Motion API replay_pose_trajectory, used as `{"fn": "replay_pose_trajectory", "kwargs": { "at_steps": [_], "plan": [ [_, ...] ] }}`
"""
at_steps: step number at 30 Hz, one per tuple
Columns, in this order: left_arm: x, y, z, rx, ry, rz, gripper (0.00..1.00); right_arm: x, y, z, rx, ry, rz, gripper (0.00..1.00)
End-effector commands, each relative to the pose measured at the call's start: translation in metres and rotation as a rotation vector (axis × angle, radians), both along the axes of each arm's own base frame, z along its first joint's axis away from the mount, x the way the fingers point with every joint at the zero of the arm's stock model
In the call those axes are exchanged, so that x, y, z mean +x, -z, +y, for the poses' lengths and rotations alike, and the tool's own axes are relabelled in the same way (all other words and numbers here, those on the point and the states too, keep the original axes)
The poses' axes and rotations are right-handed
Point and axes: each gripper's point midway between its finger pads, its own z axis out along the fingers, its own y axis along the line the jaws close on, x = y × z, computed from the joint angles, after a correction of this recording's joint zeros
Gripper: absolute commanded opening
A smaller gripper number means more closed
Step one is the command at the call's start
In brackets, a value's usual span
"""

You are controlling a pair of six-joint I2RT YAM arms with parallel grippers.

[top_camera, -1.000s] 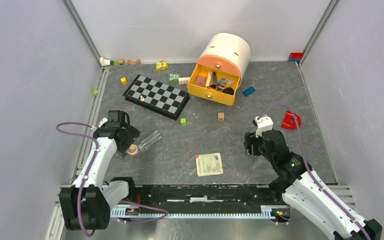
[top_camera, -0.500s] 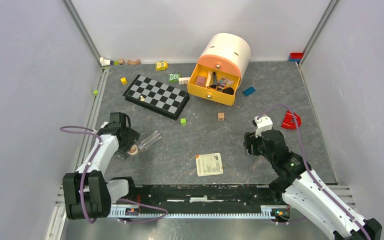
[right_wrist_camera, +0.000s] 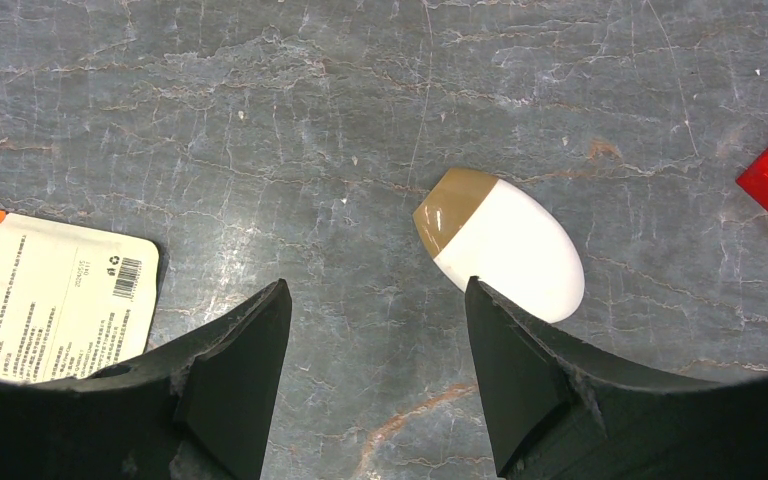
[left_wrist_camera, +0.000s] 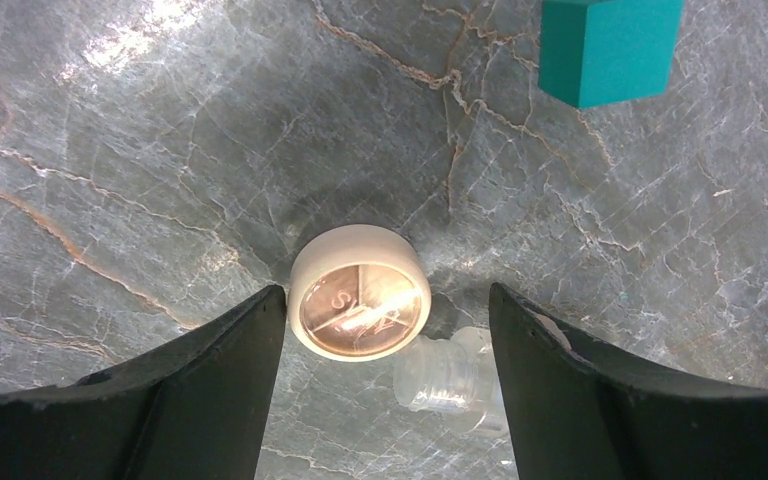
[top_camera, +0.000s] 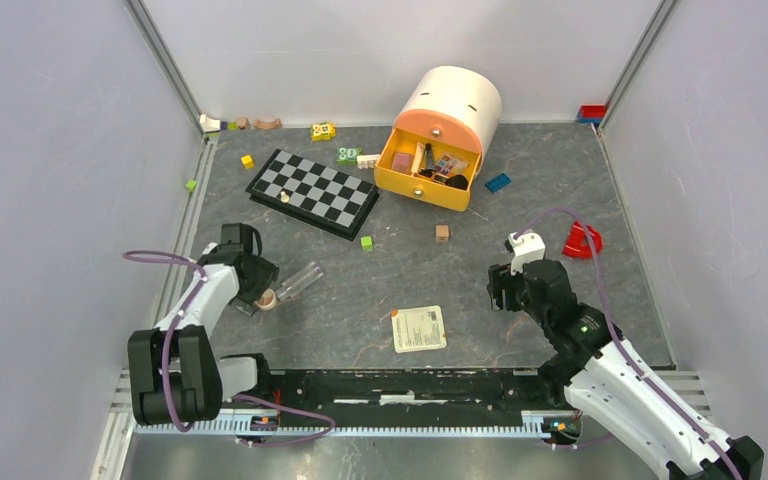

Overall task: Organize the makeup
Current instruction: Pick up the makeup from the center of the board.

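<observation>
The round peach compact lies on the stone-patterned floor between the fingers of my left gripper, which is open. Its left finger stands right beside the compact's rim, and the right finger is well apart. The clear tube lies touching the compact, threaded end first. Seen from above, the left gripper hangs over the compact and the tube. My right gripper is open over bare floor. The white egg-shaped sponge with a brown tip lies just beyond its right finger.
An orange drawer under a white dome holds several cosmetics at the back. The chessboard, a printed card, a red piece, a teal cube and scattered small bricks lie on the floor.
The left arm's elbow has swung lower and closer to the base while its gripper stays over the compact. The right arm has not moved.
</observation>
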Motion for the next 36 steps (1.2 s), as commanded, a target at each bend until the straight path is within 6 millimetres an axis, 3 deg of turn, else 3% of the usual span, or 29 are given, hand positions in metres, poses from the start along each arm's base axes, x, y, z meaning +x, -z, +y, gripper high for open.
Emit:
{"fn": "replay_pose_trajectory", "kwargs": {
  "at_steps": [1, 8, 13, 20, 23, 29, 36],
  "plan": [
    [0.003, 0.005, 0.004, 0.007, -0.039, -0.014, 0.8, 0.004, -0.006, 0.003, 0.01, -0.005, -0.029, 0.71],
    [-0.001, 0.018, 0.002, -0.002, -0.04, 0.013, 0.73, 0.004, -0.006, 0.003, 0.011, -0.005, -0.029, 0.71],
    [-0.004, 0.023, 0.001, -0.011, -0.041, 0.015, 0.6, 0.004, -0.007, 0.002, 0.011, -0.003, -0.032, 0.71],
    [-0.002, 0.013, 0.002, 0.0, -0.031, -0.013, 0.42, 0.004, -0.005, 0.003, 0.01, -0.006, -0.025, 0.71],
    [0.005, -0.006, 0.009, 0.036, -0.031, -0.052, 0.4, 0.004, -0.004, 0.003, 0.008, -0.006, -0.021, 0.71],
    [0.026, -0.068, 0.017, 0.096, -0.014, -0.237, 0.35, 0.005, -0.005, 0.004, 0.007, -0.008, -0.022, 0.71],
    [0.064, -0.127, -0.01, 0.076, 0.129, -0.405, 0.28, 0.009, -0.002, 0.006, 0.001, -0.01, -0.011, 0.71]
  ]
}}
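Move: The round makeup case sits almost exactly between the left hand's open fingers, its middle only about 1 cm below the hand point. The clear tubes lie some 6 cm to the right and 3 cm farther out. The teal cube is about 8 cm ahead and 2 cm left, while the chessboard's middle is roughly 19 cm ahead and 9 cm right. From the right hand, the case lies about 41 cm left, 1 cm ahead and 9 cm below. The left fingers pinch the round makeup case by its sides: the hand first sinks about 1 cm around it, stays low while the fingers close, then keeps its grip and lifts with growing speed. It ends about 10 cm above its lowest point and 4 cm farther forward, the fingertips swinging forward by nearly 20 degrees. ##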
